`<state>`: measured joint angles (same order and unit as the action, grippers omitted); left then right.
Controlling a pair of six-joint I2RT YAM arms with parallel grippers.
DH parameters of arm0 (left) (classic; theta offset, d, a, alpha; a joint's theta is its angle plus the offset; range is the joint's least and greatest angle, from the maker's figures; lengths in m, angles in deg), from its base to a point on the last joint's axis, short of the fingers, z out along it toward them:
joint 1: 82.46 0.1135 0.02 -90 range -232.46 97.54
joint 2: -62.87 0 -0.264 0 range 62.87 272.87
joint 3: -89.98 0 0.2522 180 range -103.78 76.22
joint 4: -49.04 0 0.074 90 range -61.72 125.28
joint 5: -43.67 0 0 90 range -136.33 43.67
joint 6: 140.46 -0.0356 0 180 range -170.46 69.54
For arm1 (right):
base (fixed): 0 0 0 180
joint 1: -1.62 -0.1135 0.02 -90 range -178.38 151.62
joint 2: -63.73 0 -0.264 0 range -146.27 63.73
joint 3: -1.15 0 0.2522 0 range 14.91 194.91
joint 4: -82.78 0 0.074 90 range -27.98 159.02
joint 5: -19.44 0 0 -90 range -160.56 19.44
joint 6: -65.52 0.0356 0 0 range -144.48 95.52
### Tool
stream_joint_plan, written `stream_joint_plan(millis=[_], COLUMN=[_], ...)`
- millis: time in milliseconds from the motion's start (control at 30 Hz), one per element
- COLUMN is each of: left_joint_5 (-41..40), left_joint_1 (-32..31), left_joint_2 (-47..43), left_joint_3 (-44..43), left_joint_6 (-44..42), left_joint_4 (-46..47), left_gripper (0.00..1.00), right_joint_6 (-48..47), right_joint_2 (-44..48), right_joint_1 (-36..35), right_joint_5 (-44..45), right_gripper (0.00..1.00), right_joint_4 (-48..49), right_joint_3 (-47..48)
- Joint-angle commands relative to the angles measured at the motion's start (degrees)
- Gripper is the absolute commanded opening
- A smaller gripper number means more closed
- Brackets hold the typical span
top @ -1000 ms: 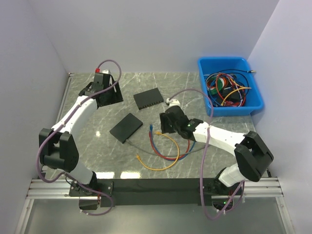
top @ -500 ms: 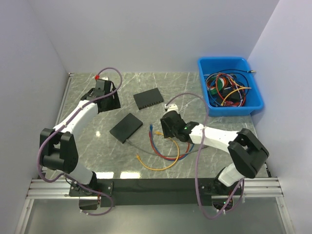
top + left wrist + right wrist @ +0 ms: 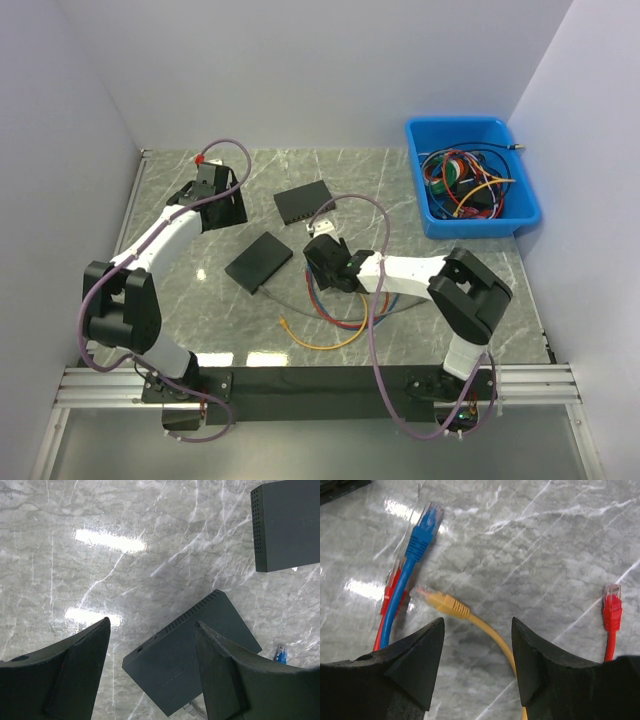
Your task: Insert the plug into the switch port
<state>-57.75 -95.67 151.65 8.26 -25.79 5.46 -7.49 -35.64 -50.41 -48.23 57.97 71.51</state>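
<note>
Two dark switches lie on the marble: one (image 3: 304, 202) farther back, one (image 3: 259, 262) nearer, the latter also showing between my left fingers (image 3: 185, 665). My left gripper (image 3: 220, 205) hovers open above the table (image 3: 151, 622), holding nothing. My right gripper (image 3: 320, 260) is open (image 3: 477, 620) low over the cable ends. A yellow plug (image 3: 445, 604) lies just ahead of its left finger, and its cable runs back between the fingers. A blue plug (image 3: 425, 527) lies farther left with a red plug (image 3: 387, 597) under its cable. Another red plug (image 3: 611, 605) lies to the right.
A blue bin (image 3: 520, 195) full of tangled cables stands at the back right. Loose blue, red, yellow and grey cables (image 3: 335, 315) loop over the table's near middle. A grey plug (image 3: 192, 710) lies by the near switch's corner. White walls close in the left and back.
My right gripper has come down lower over the cable ends beside the near switch. My left gripper shifted slightly left and nearer, then held still.
</note>
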Motion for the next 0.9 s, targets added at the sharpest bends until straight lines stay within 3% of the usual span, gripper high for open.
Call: stream_joint_plan(millis=[0, 533, 633, 867], left_joint_5=[0.17, 0.52, 0.52, 0.52], left_joint_1=[-0.23, -0.23, -0.23, -0.23], left_joint_2=[-0.09, 0.08, 0.17, 0.35], left_joint_3=[-0.94, -1.12, -1.03, -1.12], left_joint_6=[-0.67, -0.76, -0.67, -0.76], left_joint_4=[0.20, -0.06, 0.12, -0.15], left_gripper=[0.73, 0.73, 0.73, 0.72], right_joint_6=[-1.00, -1.26, -1.26, -1.09], right_joint_2=[-1.96, -6.10, -6.53, -6.54], right_joint_1=[0.09, 0.00, 0.00, 0.00], right_joint_5=[2.63, 3.16, 2.90, 2.20], right_gripper=[0.63, 0.58, 0.52, 0.22], right_joint_4=[-0.73, -0.21, -0.11, 0.33], right_joint_3=[3.78, 5.10, 5.10, 4.75])
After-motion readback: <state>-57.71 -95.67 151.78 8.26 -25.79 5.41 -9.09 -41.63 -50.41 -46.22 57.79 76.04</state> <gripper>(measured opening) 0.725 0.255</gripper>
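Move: The yellow plug lies roughly 1 cm ahead of the right hand, 2 cm to its left and 2 cm below its open fingers. The blue plug is about 3 cm ahead and 3 cm left of the yellow plug; the lone red plug is some 9 cm to the hand's right and 3 cm ahead. The switch with the grey cable is about 15 cm left and 3 cm ahead of the hand. From the left hand, the yellow plug lies roughly 10 cm back, 16 cm right and 12 cm down. The yellow plug is taken by the right hand, which eases about 1.5 cm forward, 1 cm left and 1 cm down until its open fingers straddle the plug near the table. The hand then stays there while the fingers close from wide to about a quarter open, pinching the plug's yellow boot by its sides. ##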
